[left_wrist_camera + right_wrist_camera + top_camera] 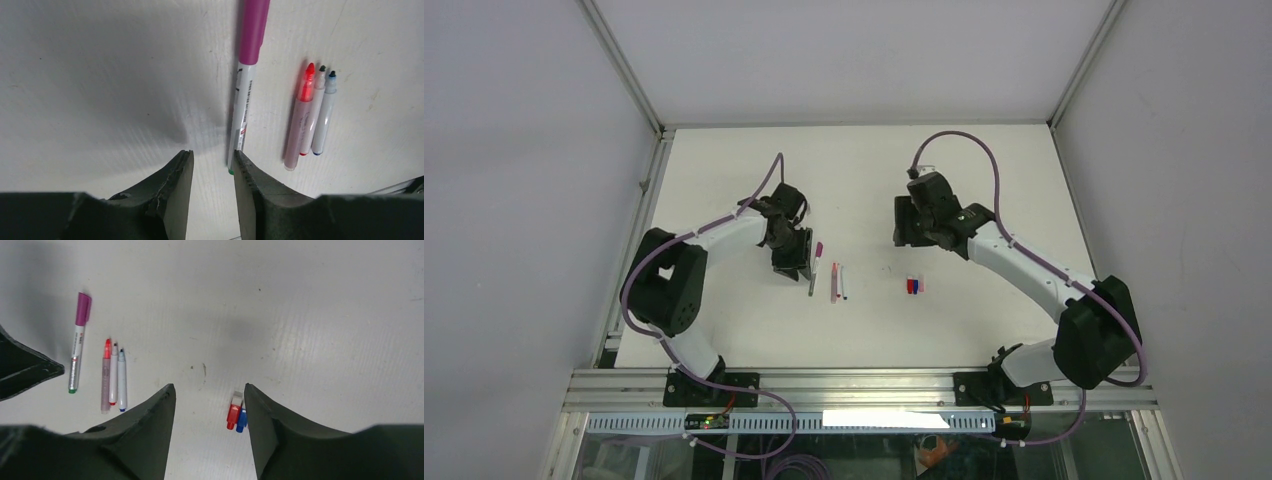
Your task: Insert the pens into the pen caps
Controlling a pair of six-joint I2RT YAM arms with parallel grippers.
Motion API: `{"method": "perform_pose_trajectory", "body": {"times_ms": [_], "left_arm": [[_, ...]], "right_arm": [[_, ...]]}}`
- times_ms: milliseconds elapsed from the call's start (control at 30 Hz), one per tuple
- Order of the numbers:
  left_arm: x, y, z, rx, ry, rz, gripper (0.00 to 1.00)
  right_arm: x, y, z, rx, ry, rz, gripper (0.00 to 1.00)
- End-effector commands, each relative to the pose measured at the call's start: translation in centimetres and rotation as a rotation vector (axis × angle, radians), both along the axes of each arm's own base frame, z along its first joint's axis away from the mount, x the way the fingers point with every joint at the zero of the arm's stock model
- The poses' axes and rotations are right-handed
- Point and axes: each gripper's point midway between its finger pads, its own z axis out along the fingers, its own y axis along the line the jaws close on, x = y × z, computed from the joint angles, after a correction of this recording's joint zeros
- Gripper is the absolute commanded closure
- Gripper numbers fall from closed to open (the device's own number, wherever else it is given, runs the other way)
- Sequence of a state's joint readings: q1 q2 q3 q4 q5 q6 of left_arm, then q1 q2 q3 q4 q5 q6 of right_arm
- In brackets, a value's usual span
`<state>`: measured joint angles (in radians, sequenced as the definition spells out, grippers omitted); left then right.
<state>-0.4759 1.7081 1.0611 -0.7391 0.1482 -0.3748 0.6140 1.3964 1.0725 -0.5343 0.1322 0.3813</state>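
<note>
A grey pen (pixel 244 107) wearing a magenta cap (pixel 254 30) lies on the table just ahead of my left gripper (pixel 212 159). That gripper is open with nothing between its fingers, and the pen's green end sits beside the right fingertip. To the right lie three uncapped pens side by side: a pink one (pixel 299 122) with a red tip and two white ones (pixel 324 117). The red cap (pixel 233 415) and the blue cap (pixel 242 420) lie together on the table, clear of my open right gripper (pixel 209 386). From above, the pens (pixel 837 282) and the caps (pixel 913 285) lie between the two arms.
The white table (pixel 864 180) is walled by grey panels, with a metal rail (pixel 854 385) at its near edge. My left gripper's finger (pixel 30 371) shows at the left of the right wrist view. A small dark scuff (pixel 203 370) marks the table.
</note>
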Motion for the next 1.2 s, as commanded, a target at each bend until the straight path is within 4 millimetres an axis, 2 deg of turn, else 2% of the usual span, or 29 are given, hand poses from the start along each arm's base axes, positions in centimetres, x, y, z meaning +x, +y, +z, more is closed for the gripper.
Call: {"method": "perform_pose_trajectory", "body": {"times_ms": [0, 133, 233, 500, 833, 1167], "left_arm": [[1.9, -1.9, 4.1, -0.119, -0.083, -0.013, 0.63], [2.0, -3.3, 6.6, -0.19, -0.121, -0.034, 0.62], [1.7, -4.7, 7.7, -0.216, -0.136, -0.056, 0.62], [1.1, -6.7, 5.6, -0.146, -0.099, -0.076, 0.65], [2.1, -6.1, 3.0, 0.025, -0.117, -0.021, 0.69], [3.0, -7.8, 3.1, -0.039, -0.128, -0.023, 0.69]], "right_arm": [[-1.2, -1.7, -0.5, -0.047, 0.021, -0.048, 0.45], [-1.1, -1.8, -0.5, -0.047, 0.022, -0.052, 0.45], [-1.1, -1.6, -0.7, -0.045, 0.028, -0.05, 0.46], [-1.4, -2.0, -0.8, -0.044, 0.022, -0.053, 0.46], [-1.6, -2.5, -0.9, -0.037, 0.017, -0.054, 0.46], [-1.6, -2.9, -1.1, -0.043, 0.015, -0.059, 0.46]]}}
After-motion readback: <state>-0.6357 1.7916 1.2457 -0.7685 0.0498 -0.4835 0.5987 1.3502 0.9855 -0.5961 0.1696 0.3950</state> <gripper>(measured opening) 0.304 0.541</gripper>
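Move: The pink pen with the red tip lies about 6 cm to the left hand's right, level fore and aft and some 3 cm down; the black-tipped and blue-tipped pens lie 1 and 3 cm farther right beside it. The purple-capped pen lies between, about 3 cm to that hand's right and 3 cm ahead. From the right hand, the pink cap is about 4 cm back, 4 cm right and 13 cm below, with the blue cap 1 cm to its left. Leaving the capped pen lying, the empty left hand arcs up about 5.5 cm and rightward across it towards the pink pen, then sinks some 4 cm so that its still-parted fingers, pointing nearly straight down, hang above the pink pen without touching it. Meanwhile the right hand, also empty and open, eases about 3 cm to the right, sinking and drawing back a little over 2 cm each towards the caps, most of the drop coming at the start. ##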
